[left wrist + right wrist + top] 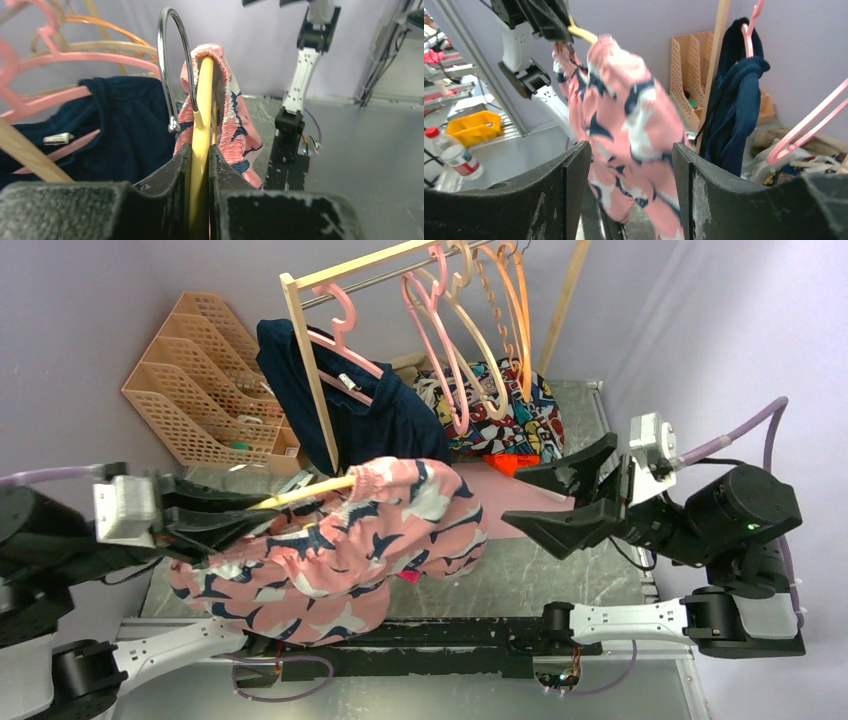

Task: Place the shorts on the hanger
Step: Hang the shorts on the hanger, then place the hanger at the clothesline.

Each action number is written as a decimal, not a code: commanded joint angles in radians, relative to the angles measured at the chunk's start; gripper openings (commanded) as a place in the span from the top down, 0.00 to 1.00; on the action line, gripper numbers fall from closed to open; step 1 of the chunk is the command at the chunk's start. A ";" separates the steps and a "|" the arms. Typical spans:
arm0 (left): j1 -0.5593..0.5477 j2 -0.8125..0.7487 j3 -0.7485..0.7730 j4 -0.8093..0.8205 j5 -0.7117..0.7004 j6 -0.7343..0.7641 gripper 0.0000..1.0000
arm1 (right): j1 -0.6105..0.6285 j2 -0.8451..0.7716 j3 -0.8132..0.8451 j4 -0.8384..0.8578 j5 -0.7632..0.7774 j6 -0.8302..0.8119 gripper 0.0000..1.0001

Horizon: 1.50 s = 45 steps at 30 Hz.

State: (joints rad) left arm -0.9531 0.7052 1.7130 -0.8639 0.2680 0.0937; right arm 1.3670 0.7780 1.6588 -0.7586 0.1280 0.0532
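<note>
The salmon-pink shorts (340,550) with navy and white blotches hang draped over the pale yellow hanger (305,493), held up above the table. My left gripper (255,515) is shut on the hanger. In the left wrist view the yellow bar (204,100) runs between the jaws of that gripper (200,149), with the silver hook (172,60) above and the shorts' waistband (235,120) around it. My right gripper (515,497) stands open to the right of the shorts, apart from them. In the right wrist view the shorts (624,115) hang blurred beyond the open right gripper (631,150).
A wooden rack (305,360) at the back carries pink hangers (440,330), orange and beige hangers (505,300) and a navy garment (385,410). Cartoon-print cloth (510,415) lies behind a pink mat (495,505). A beige file organiser (200,380) stands back left.
</note>
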 commanded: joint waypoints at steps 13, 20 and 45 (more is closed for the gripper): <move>-0.005 0.210 -0.101 0.192 0.400 -0.025 0.93 | -0.001 0.408 0.218 -0.014 -0.200 -0.164 0.35; -0.005 0.223 -0.121 0.213 0.438 -0.025 0.93 | -0.002 0.421 0.191 -0.045 -0.187 -0.145 0.41; -0.004 0.267 -0.143 0.271 0.455 -0.049 0.93 | -0.002 0.455 0.128 -0.003 -0.211 -0.113 1.00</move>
State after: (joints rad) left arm -0.9512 0.9627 1.5593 -0.7094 0.6933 0.0509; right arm 1.3678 1.2289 1.8210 -0.8066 -0.0944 -0.0681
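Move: The yellow hanger's shoulder just beside its hook, which the right hand goes for, lies some 25 cm to that hand's left, about 1 cm farther out and level with it. The shorts' near waistband edge is about 19 cm left of the right hand, 3 cm ahead, level. The left hand, still pinching the hanger, has the open right fingers about 29 cm to its right, level and straight across; the navy garment is roughly 18 cm ahead, 10 cm right and 20 cm below. The yellow hanger, with the shorts on it, is kept in the left fingers and carried about 12 cm right and 6 cm down, swinging some 25 degrees clockwise until it points straight across. The open right hand darts some 15 cm left and a little down to meet it, tipping its fingers down about 20 degrees, then nearly halts while they close and pinch the bar on the hook's other side. ##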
